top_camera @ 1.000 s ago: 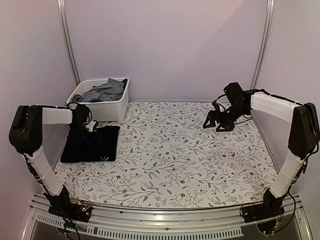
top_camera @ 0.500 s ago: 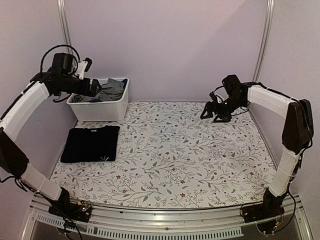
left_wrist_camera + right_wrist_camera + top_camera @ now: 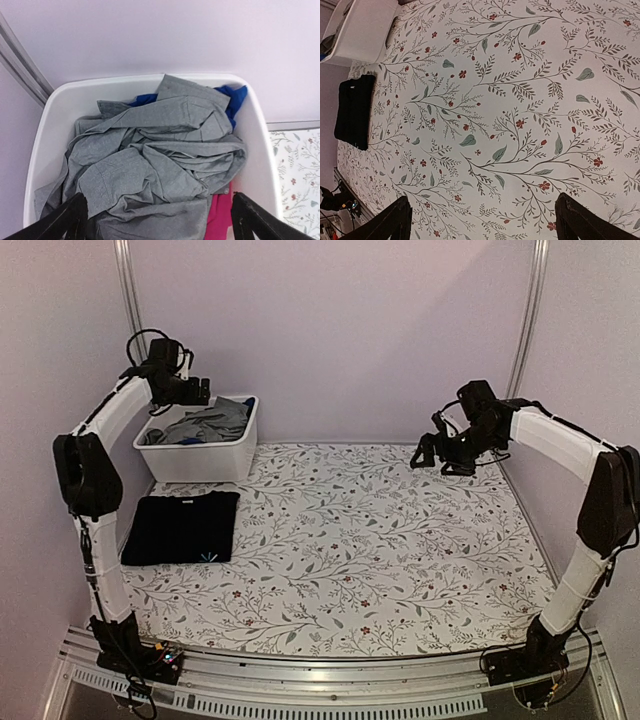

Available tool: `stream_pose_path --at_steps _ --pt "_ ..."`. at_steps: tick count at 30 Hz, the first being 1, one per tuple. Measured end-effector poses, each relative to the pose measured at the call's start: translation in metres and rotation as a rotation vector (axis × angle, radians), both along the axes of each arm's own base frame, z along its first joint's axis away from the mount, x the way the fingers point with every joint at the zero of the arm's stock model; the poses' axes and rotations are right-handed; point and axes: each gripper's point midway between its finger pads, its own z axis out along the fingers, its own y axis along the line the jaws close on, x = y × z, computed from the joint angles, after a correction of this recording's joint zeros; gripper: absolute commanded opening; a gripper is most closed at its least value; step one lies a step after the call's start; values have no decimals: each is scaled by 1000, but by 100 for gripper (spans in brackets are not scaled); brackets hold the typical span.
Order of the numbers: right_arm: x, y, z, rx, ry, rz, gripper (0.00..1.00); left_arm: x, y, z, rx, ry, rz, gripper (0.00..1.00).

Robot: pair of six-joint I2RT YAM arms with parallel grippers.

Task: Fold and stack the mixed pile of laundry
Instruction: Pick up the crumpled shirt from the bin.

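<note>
The laundry pile [image 3: 160, 150] fills a white bin [image 3: 200, 455] at the back left: a crumpled grey shirt [image 3: 210, 423] on top, a bright blue garment [image 3: 235, 100] at the far rim, a pink one [image 3: 220, 215] by the right wall. A folded black T-shirt [image 3: 182, 528] with a small light mark lies flat in front of the bin, seen also as the black T-shirt [image 3: 355, 111] in the right wrist view. My left gripper [image 3: 159, 222] hovers open above the grey shirt, touching nothing. My right gripper [image 3: 440, 455] hangs open over the floral cloth at the back right.
A floral tablecloth [image 3: 360, 540] covers the table. Lilac walls with metal posts [image 3: 135, 320] close in the back and sides. The bin sits in the back left corner against the wall.
My left arm rose from the black T-shirt and swung back over the bin. The right gripper opened a little wider and shifted slightly at the back right.
</note>
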Motion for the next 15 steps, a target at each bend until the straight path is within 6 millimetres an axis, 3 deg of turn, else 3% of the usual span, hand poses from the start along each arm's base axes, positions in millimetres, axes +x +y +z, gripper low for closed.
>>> stream_pose_path --at_steps 5,11,13,15 --pt "-1 -12 23 -33 -77 -38 99 26 28 -70 27 102 75 100" --pt "-6 -32 56 -75 -197 -109 99 39 64 -130 20 183 170 99" --pt "-10 -39 70 -81 -245 -140 99 40 79 -142 0 198 200 93" --pt "-14 -46 85 -78 -293 -174 99 41 93 -151 -31 204 219 81"
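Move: Down in the bin, the middle of the crumpled gray shirt lies about 7 cm ahead of the left hand, 4 cm to its left and 16 cm below. A blue cloth pokes out some 15 cm ahead, 9 cm to that hand's right, at a similar depth; the folded black garment lies about 30 cm back, 8 cm left and 28 cm down. From the right hand, the shirt is roughly 67 cm left, 26 cm ahead and 6 cm lower. Plunging into the bin, the left hand drops about 15 cm and swings some 9 cm left, with a little reach forward, onto the shirt's left part. Its fingers tip further down and turn counter-clockwise, still almost fully open as the tips come to the gray folds. Meanwhile the right hand rises about 8 cm and drifts right, its open fingers tilting up, clear of everything. ##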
